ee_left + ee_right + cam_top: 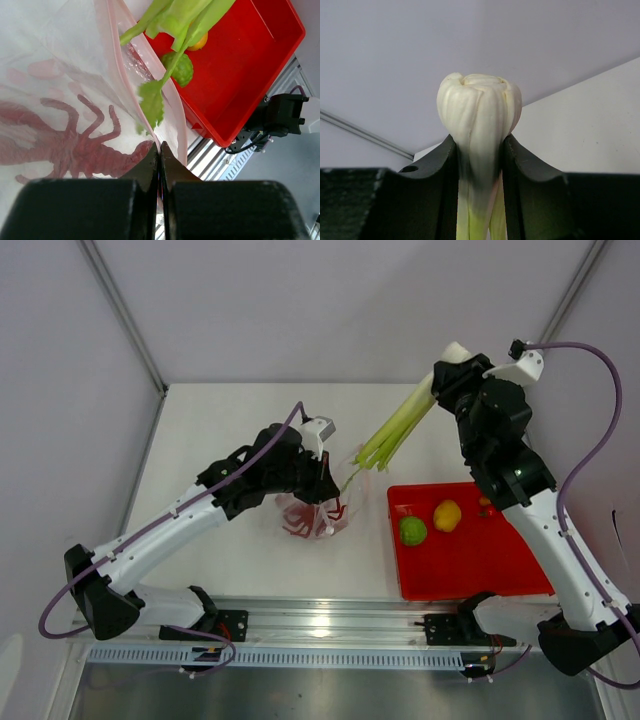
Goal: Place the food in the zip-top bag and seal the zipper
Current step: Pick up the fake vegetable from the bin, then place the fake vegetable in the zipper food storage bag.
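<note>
My left gripper (pixel 160 150) (pixel 328 490) is shut on the mouth edge of the clear zip-top bag (pixel 55 85) (pixel 305 515), which carries a red lobster print. The pink zipper (pixel 119 65) runs up from the jaws. My right gripper (pixel 479 145) (pixel 447 375) is shut on the white base of the long pale-green stalk (pixel 479 112) (pixel 400 425). The stalk slants down to the left, and its leafy tip (pixel 151 102) hangs at the bag's mouth. A round green fruit (pixel 413 530) (pixel 180 67) and a yellow piece (pixel 447 515) (pixel 200 42) lie in the red tray (pixel 480 560).
The red tray (pixel 250 75) sits right of the bag, near the table's front edge. A small orange-red piece (pixel 485 504) lies at its far side by the right arm. A metal rail (pixel 320 620) with the arm bases runs along the near edge.
</note>
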Available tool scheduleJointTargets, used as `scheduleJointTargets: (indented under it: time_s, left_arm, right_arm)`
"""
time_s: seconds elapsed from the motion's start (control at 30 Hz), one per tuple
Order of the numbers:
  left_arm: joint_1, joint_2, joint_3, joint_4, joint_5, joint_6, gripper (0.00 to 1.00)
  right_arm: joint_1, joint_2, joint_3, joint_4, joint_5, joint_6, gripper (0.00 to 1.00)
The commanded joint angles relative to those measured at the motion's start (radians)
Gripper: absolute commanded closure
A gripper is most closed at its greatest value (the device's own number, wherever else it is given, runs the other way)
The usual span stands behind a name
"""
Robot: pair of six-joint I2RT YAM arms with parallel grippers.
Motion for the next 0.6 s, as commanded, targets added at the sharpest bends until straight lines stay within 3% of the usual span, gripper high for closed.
scheduleJointTargets:
  time_s: [0.0,0.57]
  left_arm:
    - [0.008,0.003,0.047,0.029,0.005,-0.009,0.99]
    - [0.008,0.006,0.118,0.025,0.017,-0.048,0.99]
  right_arm:
    - [0.013,0.001,0.046,0.067,0.021,0.018,1.00]
    - [0.152,-0.014,-0.102,0.136,0.113,0.071,1.00]
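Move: The zip-top bag's mouth is where I'm taking the fake vegetable, the celery. From my right hand, gripping its white end, the mouth lies about 15 cm left, 9 cm back and 22 cm below. The green vegetable in the bin is some 12 cm back, 4 cm right and 42 cm down. My left hand, pinching the rim, has the mouth about 5 cm ahead and 5 cm right; the lobster lies roughly 18 cm below it, 4 cm ahead and 3 cm left. I keep the celery's white end pinched in my right hand and swing it about 5 cm left, dipping roughly 2.5 cm in the second half, so the hanging stalks follow their leafy tip down into the bag's mouth. Meanwhile my left hand holds the rim shut between its fingers and lifts it about 2 cm towards the stalks. ##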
